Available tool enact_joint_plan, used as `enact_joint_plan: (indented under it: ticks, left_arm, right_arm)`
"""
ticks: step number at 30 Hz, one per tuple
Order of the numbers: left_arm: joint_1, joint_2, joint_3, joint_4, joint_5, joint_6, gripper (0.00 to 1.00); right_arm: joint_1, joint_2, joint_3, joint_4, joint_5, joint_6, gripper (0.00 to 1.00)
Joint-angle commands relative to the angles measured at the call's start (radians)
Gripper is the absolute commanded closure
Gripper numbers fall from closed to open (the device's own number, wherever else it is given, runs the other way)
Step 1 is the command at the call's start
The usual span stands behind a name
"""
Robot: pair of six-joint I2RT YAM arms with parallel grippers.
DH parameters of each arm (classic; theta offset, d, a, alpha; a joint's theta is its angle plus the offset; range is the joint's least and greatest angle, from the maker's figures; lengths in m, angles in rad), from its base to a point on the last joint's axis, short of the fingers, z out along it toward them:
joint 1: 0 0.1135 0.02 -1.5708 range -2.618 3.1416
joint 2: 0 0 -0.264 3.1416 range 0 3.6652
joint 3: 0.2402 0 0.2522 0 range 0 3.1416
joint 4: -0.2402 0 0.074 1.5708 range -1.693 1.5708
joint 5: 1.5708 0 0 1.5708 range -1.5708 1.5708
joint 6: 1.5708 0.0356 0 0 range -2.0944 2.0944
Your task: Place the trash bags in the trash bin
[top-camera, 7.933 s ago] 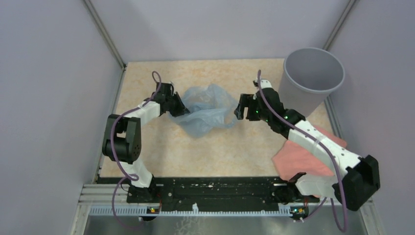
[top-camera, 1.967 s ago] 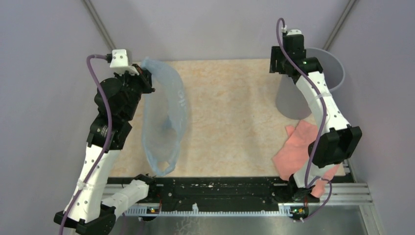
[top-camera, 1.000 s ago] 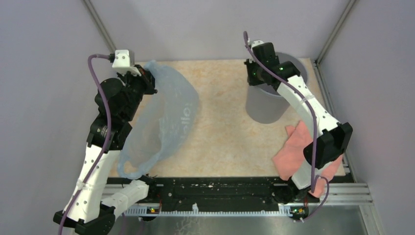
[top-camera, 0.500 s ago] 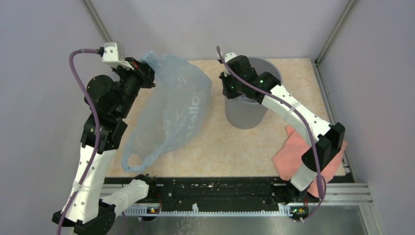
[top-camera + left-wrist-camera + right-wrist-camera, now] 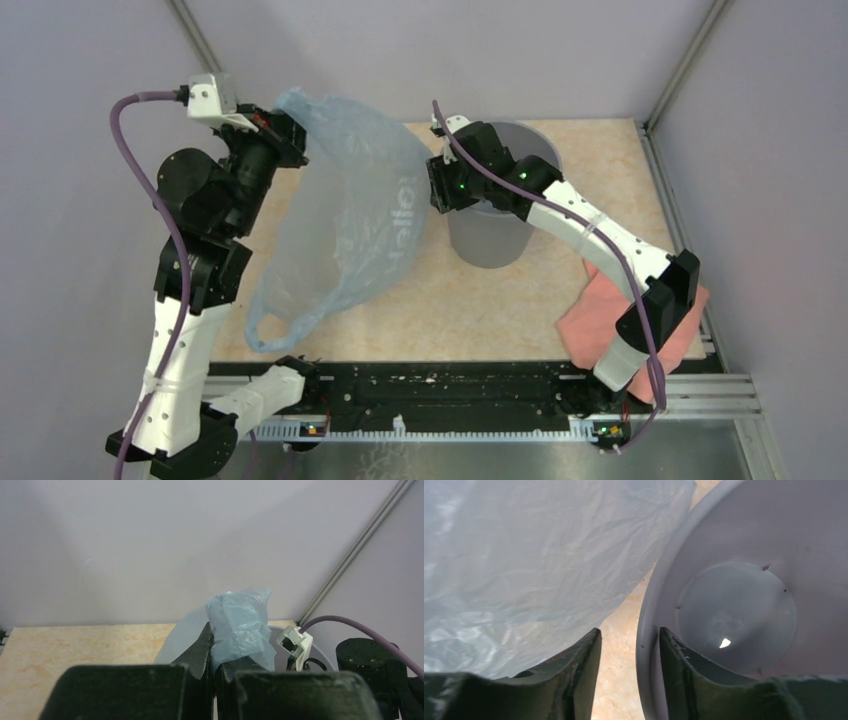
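Note:
The pale blue trash bag hangs open and floppy from my left gripper, which is raised high at the back left and shut on its top edge. In the left wrist view the bag bunches out of the closed gripper. The grey trash bin stands upright at the table's middle back, just right of the bag. My right gripper is partly open astride the bin's left rim. In the right wrist view the gripper has one finger inside the bin and one outside, with the bag close beside it.
A salmon-pink cloth lies at the front right under my right arm. Grey walls with metal posts close in the beige table on three sides. A black rail runs along the near edge.
My right gripper has drawn the bin leftward from the back right to the middle. My left arm has lifted the bag higher and moved it left.

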Motion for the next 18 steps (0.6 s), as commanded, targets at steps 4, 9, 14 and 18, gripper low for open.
enact_joint_plan:
  ticks: [4, 9, 14, 18]
  left_arm:
    - [-0.002, -0.001, 0.080, 0.066, -0.035, 0.018, 1.00]
    - [-0.002, 0.010, 0.123, 0.089, -0.018, 0.014, 1.00]
    - [-0.002, 0.032, 0.180, 0.117, 0.034, -0.001, 1.00]
    - [-0.002, 0.045, 0.217, 0.155, 0.094, -0.023, 1.00]
  right_arm:
    - [0.019, -0.055, 0.022, 0.058, -0.041, 0.028, 0.38]
    - [0.026, -0.066, 0.052, 0.054, -0.042, 0.014, 0.25]
    - [0.028, -0.094, 0.085, 0.049, -0.010, -0.006, 0.14]
    - [0.029, -0.147, 0.095, 0.076, -0.006, -0.025, 0.13]
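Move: The right hand stands with its part-opened fingers astride the trash bin's left rim; the bin's middle is about 10 cm to its right, 4 cm ahead and 13 below. The middle of the blue trash bag hangs roughly 13 cm to its left, 5 cm nearer the base and 8 higher. For the left hand, which holds the bag's top high up, the bin lies some 27 cm to the right, 8 ahead and 40 below. Straight up for the most part, the left hand raises the pinched bag about 7 cm, drawing back some 2 cm and tilting its fingers up by about 10 degrees. The right hand spreads its already loosened fingers nearly fully around the bin rim, easing slightly left and back, then lifts about 3 cm. ##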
